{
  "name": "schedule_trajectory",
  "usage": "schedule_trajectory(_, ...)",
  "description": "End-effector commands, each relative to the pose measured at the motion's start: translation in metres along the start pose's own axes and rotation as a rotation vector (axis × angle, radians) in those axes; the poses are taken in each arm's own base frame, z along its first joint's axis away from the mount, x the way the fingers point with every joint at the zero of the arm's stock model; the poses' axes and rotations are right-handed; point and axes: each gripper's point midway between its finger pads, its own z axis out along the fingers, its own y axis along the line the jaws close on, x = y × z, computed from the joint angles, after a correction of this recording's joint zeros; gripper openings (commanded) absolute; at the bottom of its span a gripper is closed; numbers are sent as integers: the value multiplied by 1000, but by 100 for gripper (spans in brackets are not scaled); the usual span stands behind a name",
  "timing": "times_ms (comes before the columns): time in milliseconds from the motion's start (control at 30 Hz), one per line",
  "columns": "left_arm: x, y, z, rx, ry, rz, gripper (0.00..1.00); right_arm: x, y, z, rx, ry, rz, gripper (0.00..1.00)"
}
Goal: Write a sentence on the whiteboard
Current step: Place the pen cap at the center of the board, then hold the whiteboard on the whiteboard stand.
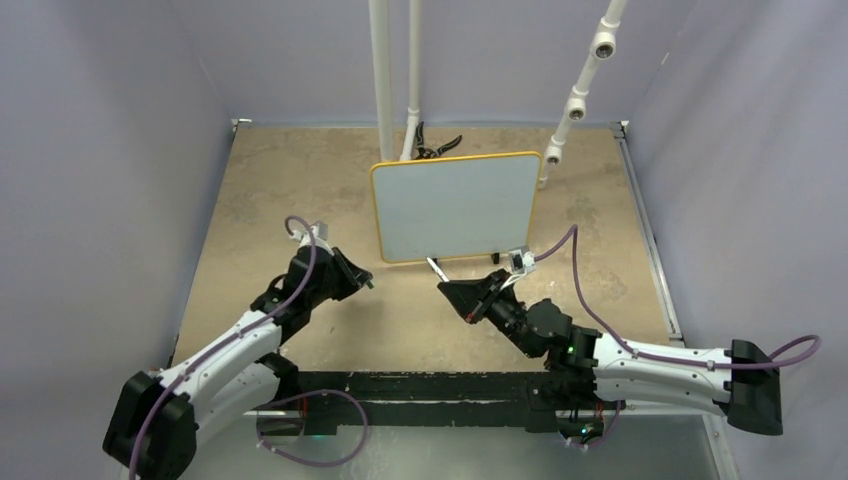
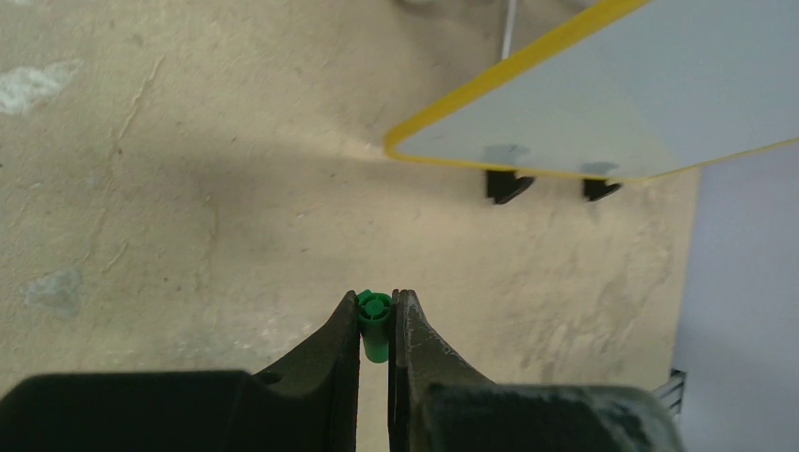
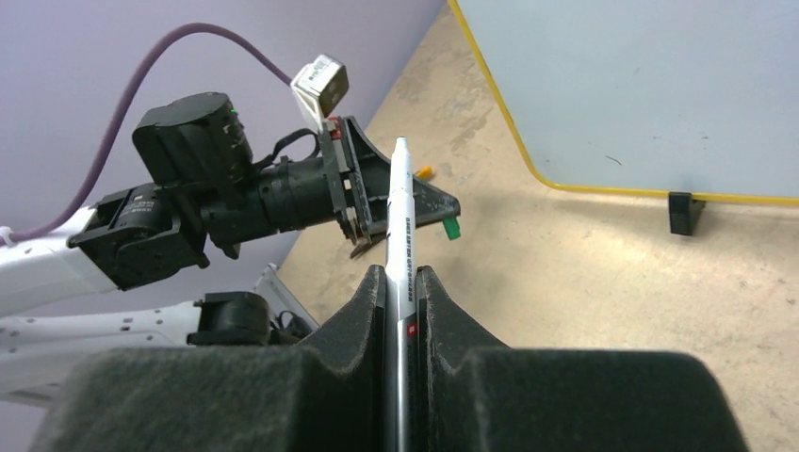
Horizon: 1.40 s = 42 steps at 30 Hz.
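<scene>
The whiteboard (image 1: 455, 205), white with a yellow-orange frame, stands tilted at the table's middle back on small black feet (image 2: 509, 185). Its face shows no sentence in any view (image 3: 641, 85). My left gripper (image 1: 365, 281) is left of the board's near corner and is shut on a green marker cap (image 2: 375, 325). My right gripper (image 1: 452, 290) is just in front of the board's near edge. It is shut on a white marker pen (image 3: 399, 207), whose tip points up towards the left gripper (image 3: 443, 212). The cap (image 3: 451, 228) shows there as well.
Two white upright pipes (image 1: 383, 70) and a slanted pipe with fittings (image 1: 580, 90) rise behind the board. A black pliers-like tool (image 1: 435, 148) lies behind it. Purple walls close in the tan table (image 1: 300, 180) on three sides.
</scene>
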Motion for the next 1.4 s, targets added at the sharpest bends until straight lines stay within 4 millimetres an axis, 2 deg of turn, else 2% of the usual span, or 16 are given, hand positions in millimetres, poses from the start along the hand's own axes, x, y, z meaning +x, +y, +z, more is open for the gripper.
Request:
schedule_trajectory(0, 24, 18, 13, -29, 92, 63, 0, -4, -8, 2, 46, -15, -39, 0)
schedule_trajectory(100, 26, 22, 19, -29, 92, 65, 0, -3, -8, 3, 49, -9, -50, 0)
schedule_trajectory(133, 28, 25, 20, -36, 94, 65, 3, -2, -8, 4, 51, -7, -52, 0)
schedule_trajectory(300, 35, 36, 22, -60, 110, 71, 25, 0, -11, 3, 58, -4, -48, 0)
schedule_trajectory(433, 34, 36, 21, -66, 110, 81, 46, -1, -12, 3, 68, -5, -59, 0)
schedule_trajectory(533, 23, 27, 19, -63, 84, 100, 60, -4, -11, 4, 73, -8, -74, 0)
schedule_trajectory(567, 21, 28, 16, -80, 89, 109, 63, -5, -10, 4, 74, -6, -82, 0)
schedule_trajectory(667, 7, 13, 9, -64, 73, 160, 70, -4, -9, 4, 77, 10, -90, 0)
schedule_trajectory(767, -19, -7, 2, -43, 33, 250, 74, -5, -4, 3, 61, 23, -111, 0)
schedule_trajectory(900, -56, -53, -7, 116, 34, 386, 77, -14, 4, 6, 49, 22, -157, 0)
schedule_trajectory(1067, -99, -82, -9, 299, 46, 496, 77, -25, 16, 22, -28, 59, -234, 0)
schedule_trajectory(1100, -102, -88, -9, 332, 47, 542, 77, -31, 10, 30, -32, 63, -247, 0)
schedule_trajectory(1167, -105, -100, -9, 401, 50, 640, 76, -38, 10, 37, -84, 80, -258, 0)
schedule_trajectory(1300, -112, -105, -1, 437, 36, 749, 75, -49, 23, 47, -152, 81, -319, 0)
schedule_trajectory(1367, -109, -111, 1, 491, 47, 771, 74, -54, 26, 53, -149, 77, -339, 0)
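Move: The left hand holds the green pen cap about 7 cm above its table spot, which lies 1 cm back and 1 cm to the right. From that hand the whiteboard's middle is some 12 cm ahead, 18 cm right and 5 cm up, and the yellow pliers lie 18 cm left, 1 cm back, on the table. From the right hand, holding the pen, the whiteboard's middle is about 20 cm ahead, 4 cm right and 8 cm lower, the cap's spot 7 cm ahead, 13 cm left and 20 cm below. The left hand lowers the pinched cap about 6 cm, easing slightly back, down to the bare table in front of the whiteboard's lower left corner, opens its fingers wide there, then climbs roughly 16 cm and goes some 9 cm forward beside the board's left edge, tipping its fingers up and swinging clockwise. The right hand keeps its grip on the uncapped pen, dips about 2 cm, and only as the left hand clears off comes back up and carries the pen some 5 cm forward towards the whiteboard, rolling about 15 degrees. ##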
